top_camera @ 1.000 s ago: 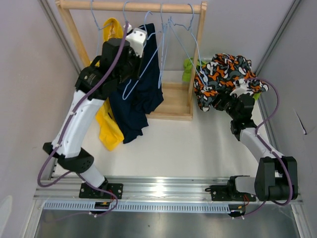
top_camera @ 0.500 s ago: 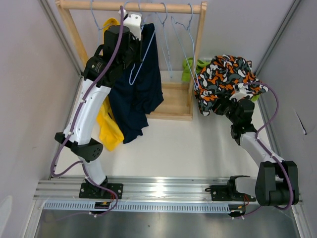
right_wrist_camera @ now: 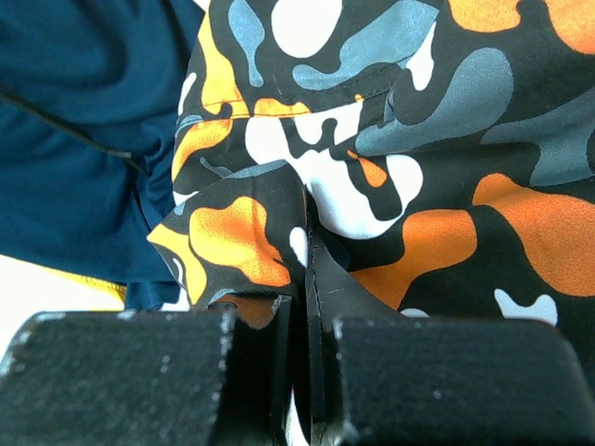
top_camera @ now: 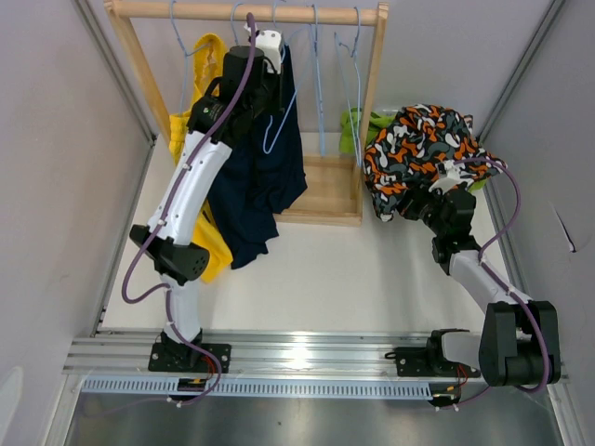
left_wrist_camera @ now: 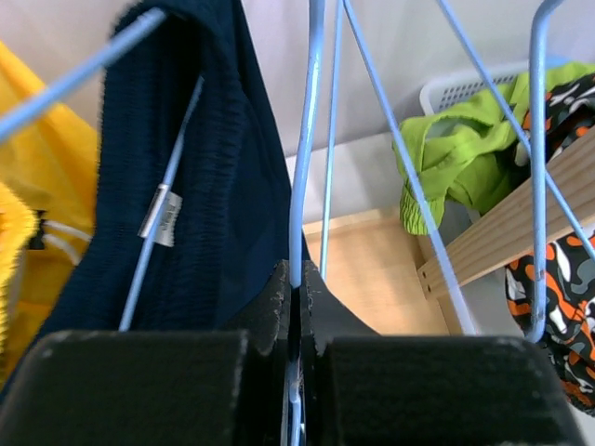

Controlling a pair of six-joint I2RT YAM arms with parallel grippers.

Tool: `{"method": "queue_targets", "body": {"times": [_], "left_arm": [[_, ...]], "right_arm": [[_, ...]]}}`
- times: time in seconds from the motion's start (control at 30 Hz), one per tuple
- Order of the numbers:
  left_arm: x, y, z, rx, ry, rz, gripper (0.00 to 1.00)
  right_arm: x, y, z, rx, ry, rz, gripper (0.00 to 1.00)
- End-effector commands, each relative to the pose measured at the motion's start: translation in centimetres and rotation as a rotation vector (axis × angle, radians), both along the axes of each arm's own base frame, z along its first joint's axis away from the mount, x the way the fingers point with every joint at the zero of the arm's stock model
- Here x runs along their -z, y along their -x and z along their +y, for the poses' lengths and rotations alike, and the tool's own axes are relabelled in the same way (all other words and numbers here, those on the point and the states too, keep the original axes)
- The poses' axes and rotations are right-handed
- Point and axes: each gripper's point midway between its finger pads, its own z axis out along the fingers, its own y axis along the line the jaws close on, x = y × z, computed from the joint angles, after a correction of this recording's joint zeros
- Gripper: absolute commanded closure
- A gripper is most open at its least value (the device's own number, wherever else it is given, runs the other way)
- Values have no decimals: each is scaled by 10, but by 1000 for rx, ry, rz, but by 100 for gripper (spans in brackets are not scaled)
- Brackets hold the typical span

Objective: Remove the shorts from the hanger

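Navy shorts [top_camera: 265,186] [left_wrist_camera: 204,186] and yellow shorts [top_camera: 200,84] [left_wrist_camera: 37,186] hang at the left of the wooden rack [top_camera: 251,12]. My left gripper [top_camera: 270,46] [left_wrist_camera: 297,279] is high by the rail, shut on a light blue wire hanger [top_camera: 276,121] [left_wrist_camera: 305,167] beside the navy pair. To the right of the rack, my right gripper [top_camera: 437,190] [right_wrist_camera: 305,251] is shut on a fold of the orange-black-white patterned shorts [top_camera: 418,149] [right_wrist_camera: 418,139], held off the table. Lime green shorts [top_camera: 358,125] [left_wrist_camera: 456,149] lie behind them.
Two bare blue hangers [top_camera: 335,84] hang on the rail's right half. The rack's wooden base [top_camera: 325,190] and right post [top_camera: 372,102] stand between the arms. A white basket [left_wrist_camera: 465,88] holds the green shorts. Grey walls close in on both sides.
My left arm has stretched back, moving the blue hanger toward the rail. The right gripper holds the patterned shorts in nearly the same place.
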Motion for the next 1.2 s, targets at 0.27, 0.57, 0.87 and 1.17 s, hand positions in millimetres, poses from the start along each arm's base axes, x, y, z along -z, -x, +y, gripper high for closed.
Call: {"method": "queue_targets", "body": {"times": [0.27,0.57,0.87,1.17], "left_arm": [[-28,44,16,12,81,-11,59],[-45,137,10,166,145,6,25],[-79,159,78,1,122,-154,12],[-77,98,93,-72,83,-178,13]], "right_arm": [[-14,7,8,-34,-17,-60,97],[-11,16,19,-53,-20,-25,77],[-16,31,12,1,24,-8,1],[-23,46,1,34,75,-16,1]]}}
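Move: The rail on which the left hand sets its empty hanger is about 12 cm above and 3 cm ahead, laterally level. The navy shorts hang some 6 cm left, 2 cm ahead and 14 cm below, the yellow shorts about 16 cm left, level ahead and 14 cm below. From the right hand, pinching the camouflage shorts, the white basket lies roughly 15 cm ahead, 5 cm right and 10 cm below. Left hand releases the hanger, backs some 18 cm, then rises leftward; right hand releases camouflage shorts, backing off. ##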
